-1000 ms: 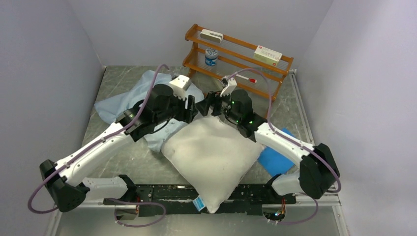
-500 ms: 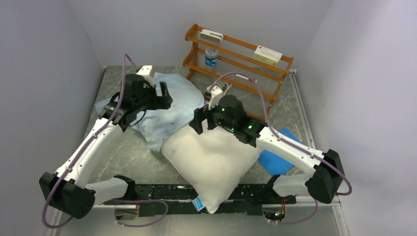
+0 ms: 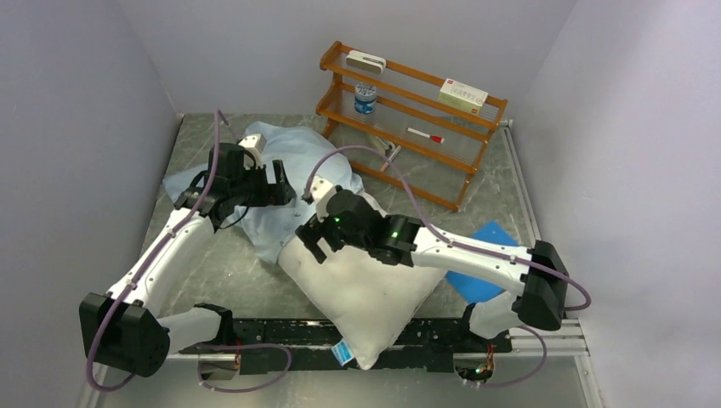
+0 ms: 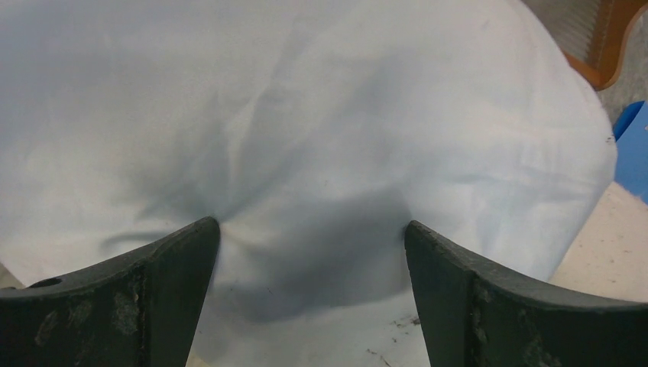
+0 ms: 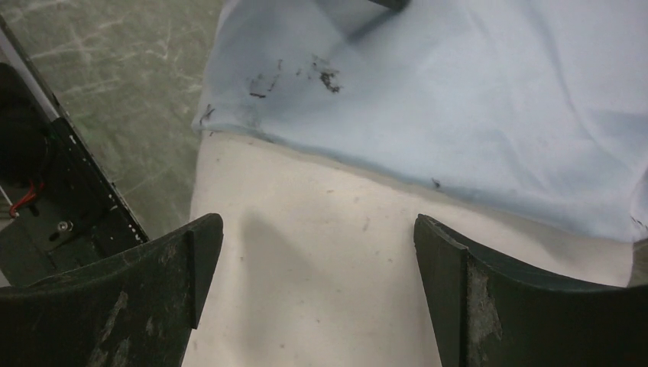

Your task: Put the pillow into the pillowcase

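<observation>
The off-white pillow (image 3: 370, 285) lies diagonally on the table, its tagged corner over the near rail. The wrinkled pale-blue pillowcase (image 3: 293, 161) is spread behind it, and its near edge overlaps the pillow's far-left end. My left gripper (image 3: 285, 183) is open, its fingertips pressing into the pillowcase (image 4: 306, 115) with fabric dimpled between them (image 4: 312, 229). My right gripper (image 3: 308, 240) is open just above the pillow's (image 5: 328, 260) left end, holding nothing (image 5: 317, 222). The pillowcase hem (image 5: 458, 99) lies just beyond its fingertips.
A wooden rack (image 3: 408, 110) with a tin, boxes and a pen stands at the back right. A small bright-blue sheet (image 3: 476, 272) lies under my right arm. The black base rail (image 3: 281, 331) runs along the near edge. Walls close in on both sides.
Both grippers have opened. My left arm drew back left over the pillowcase. My right arm swung left and nearer, across to the pillow's left end. The pillowcase now lies spread out.
</observation>
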You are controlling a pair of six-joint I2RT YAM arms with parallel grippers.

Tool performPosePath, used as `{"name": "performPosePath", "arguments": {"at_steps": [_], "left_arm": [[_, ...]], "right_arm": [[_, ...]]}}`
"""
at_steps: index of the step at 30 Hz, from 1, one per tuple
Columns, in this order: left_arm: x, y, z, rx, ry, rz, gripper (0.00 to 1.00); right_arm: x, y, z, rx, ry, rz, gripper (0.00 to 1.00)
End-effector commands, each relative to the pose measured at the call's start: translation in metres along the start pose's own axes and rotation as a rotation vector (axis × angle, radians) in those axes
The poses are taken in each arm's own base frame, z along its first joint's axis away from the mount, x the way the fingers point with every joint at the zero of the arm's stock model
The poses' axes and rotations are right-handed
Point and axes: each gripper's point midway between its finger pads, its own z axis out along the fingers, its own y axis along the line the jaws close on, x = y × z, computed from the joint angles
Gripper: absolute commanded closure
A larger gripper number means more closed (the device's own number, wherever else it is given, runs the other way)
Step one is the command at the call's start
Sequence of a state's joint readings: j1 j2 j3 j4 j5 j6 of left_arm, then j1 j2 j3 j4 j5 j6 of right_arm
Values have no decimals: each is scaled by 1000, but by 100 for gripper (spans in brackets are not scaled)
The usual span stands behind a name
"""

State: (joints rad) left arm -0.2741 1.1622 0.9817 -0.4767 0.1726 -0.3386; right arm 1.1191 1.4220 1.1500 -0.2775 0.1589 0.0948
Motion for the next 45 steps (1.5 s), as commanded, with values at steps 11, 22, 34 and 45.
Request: {"name": "performPosePath", "arguments": {"at_steps": [11,22,34,45], "left_arm": [[6,2,9,31,26,7,5],[-24,7,-15,-52,-36,85,11],[-100,-1,-102,-156,-321,141,17],[-171,-39,-178,-107,-519,133,37]], "right_arm": [[63,-3,41,256,255,-252,0],[68,5,63,231,209,-190,100],[-130,6,-17,-264,-435,264,100],[-180,-67,-99,-717,-816,960,100]]}}
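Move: Some 9 cm below the open right hand, about 1 cm ahead and 3 cm to its left, is the bare pillow top just short of the pillowcase hem. The hem's middle lies about 6 cm ahead and 8 cm below; the pillowcase's middle some 17 cm ahead, 9 cm left and 13 cm below. From the left hand, the pillowcase's middle is about 5 cm ahead, 2 cm left and 9 cm down, and that pillow spot some 11 cm back, 4 cm right and 9 cm down. Dipping nearly 9 cm and slightly left, fingers tilting steeper, the right hand shuts on the pillow's cover beside the hem, then hauls it up about 20 cm and 6 cm forward, swinging the fingers up to level while keeping the pinch. The left hand, open, hovers over the pillowcase, then rises steeply off it, drifting left, tipping its fingers up and partly closing. ##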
